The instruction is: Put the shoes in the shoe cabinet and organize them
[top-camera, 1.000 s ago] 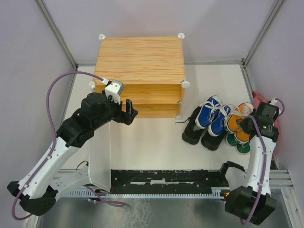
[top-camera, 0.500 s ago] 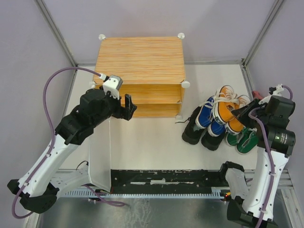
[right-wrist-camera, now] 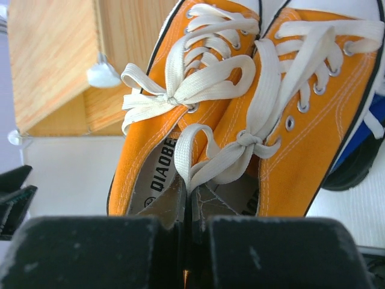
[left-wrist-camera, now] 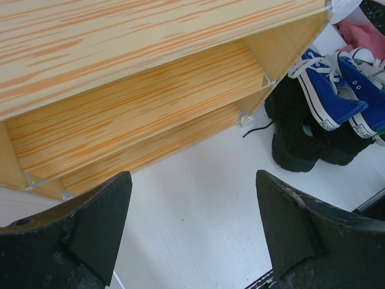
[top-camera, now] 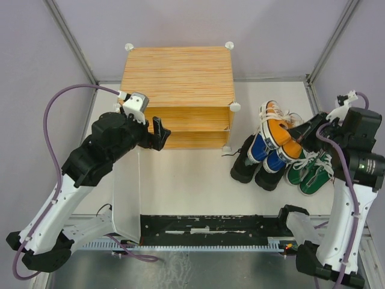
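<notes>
The shoe cabinet (top-camera: 177, 78) stands at the back, its white door (top-camera: 126, 192) swung open toward the near edge. Its wood-grain shelves (left-wrist-camera: 138, 102) are bare. My left gripper (top-camera: 159, 133) hangs open in front of the left side of the opening, nothing between its fingers (left-wrist-camera: 96, 223). My right gripper (top-camera: 302, 133) is shut on the inner heel walls of the orange sneakers (right-wrist-camera: 240, 102), pinched together. That pair (top-camera: 280, 135) hangs above the blue sneakers (top-camera: 264, 153). Black boots (top-camera: 246, 165) and green sneakers (top-camera: 313, 171) lie on the floor beside them.
A black rail (top-camera: 210, 226) runs along the near edge between the arm bases. A pink cloth (left-wrist-camera: 364, 33) lies behind the shoes at the right wall. Grey walls with metal posts close in both sides.
My right gripper has lifted the orange sneakers off the pile and carried them up and left over the blue pair, uncovering the green pair. The left gripper has edged slightly left.
</notes>
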Controlling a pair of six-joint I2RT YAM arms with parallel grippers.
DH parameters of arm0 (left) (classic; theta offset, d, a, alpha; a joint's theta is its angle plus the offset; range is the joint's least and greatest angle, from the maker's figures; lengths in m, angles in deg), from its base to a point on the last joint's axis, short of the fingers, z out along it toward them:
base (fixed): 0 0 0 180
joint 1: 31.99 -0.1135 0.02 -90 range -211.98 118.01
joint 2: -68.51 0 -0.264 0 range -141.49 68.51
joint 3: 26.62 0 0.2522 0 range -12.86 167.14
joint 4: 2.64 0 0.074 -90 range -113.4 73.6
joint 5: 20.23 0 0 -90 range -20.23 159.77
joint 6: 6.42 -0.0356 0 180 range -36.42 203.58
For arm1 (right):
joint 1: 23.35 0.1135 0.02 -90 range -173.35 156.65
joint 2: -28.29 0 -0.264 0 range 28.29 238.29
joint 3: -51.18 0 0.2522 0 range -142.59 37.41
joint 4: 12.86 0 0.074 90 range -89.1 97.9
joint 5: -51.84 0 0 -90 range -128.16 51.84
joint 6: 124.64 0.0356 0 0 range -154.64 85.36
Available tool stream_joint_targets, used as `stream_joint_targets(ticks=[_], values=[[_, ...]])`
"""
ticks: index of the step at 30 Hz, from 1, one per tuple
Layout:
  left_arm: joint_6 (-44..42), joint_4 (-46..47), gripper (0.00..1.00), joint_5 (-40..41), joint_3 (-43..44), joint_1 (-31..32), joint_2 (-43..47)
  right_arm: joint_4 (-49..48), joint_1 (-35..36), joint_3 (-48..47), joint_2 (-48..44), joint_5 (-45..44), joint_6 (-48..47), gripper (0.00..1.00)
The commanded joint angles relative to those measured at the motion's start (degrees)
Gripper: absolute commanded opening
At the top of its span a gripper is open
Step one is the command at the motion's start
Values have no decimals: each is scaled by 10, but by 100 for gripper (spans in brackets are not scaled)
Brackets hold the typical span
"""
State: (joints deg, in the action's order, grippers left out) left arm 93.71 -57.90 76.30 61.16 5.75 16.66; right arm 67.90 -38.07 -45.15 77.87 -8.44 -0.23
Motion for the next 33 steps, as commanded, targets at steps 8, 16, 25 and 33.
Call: stream_joint_targets(ticks=[8,16,25,33], values=[[-17,18,89,14,57,2,15,-141,66,-327,188,33,34,2],[-23,16,89,34,73,1,13,-97,311,-476,310,-123,-3,2],[-32,-6,89,107,67,1,21,-85,627,-446,285,-290,-72,2],[-32,-10,89,138,52,1,24,-56,840,-393,278,-430,-110,2]])
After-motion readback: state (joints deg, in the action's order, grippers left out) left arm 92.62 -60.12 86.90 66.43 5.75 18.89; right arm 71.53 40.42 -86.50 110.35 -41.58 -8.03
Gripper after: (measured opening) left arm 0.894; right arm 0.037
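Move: The right hand already pinches the orange shoes; the open cabinet's front lies some 34 cm to its left, about 4 cm ahead and 15 cm below. Lower down, the blue shoes lie about 5 cm left and 1 cm back, the black shoes roughly 6 cm left and 8 cm back, and the green shoes some 9 cm right and 10 cm back. From the left hand the cabinet front is about 7 cm ahead, 3 cm right and 15 cm below. Right hand swings held orange shoes up-forward, then 25 cm left-back towards cabinet, turning counter-clockwise; left hand rises. ##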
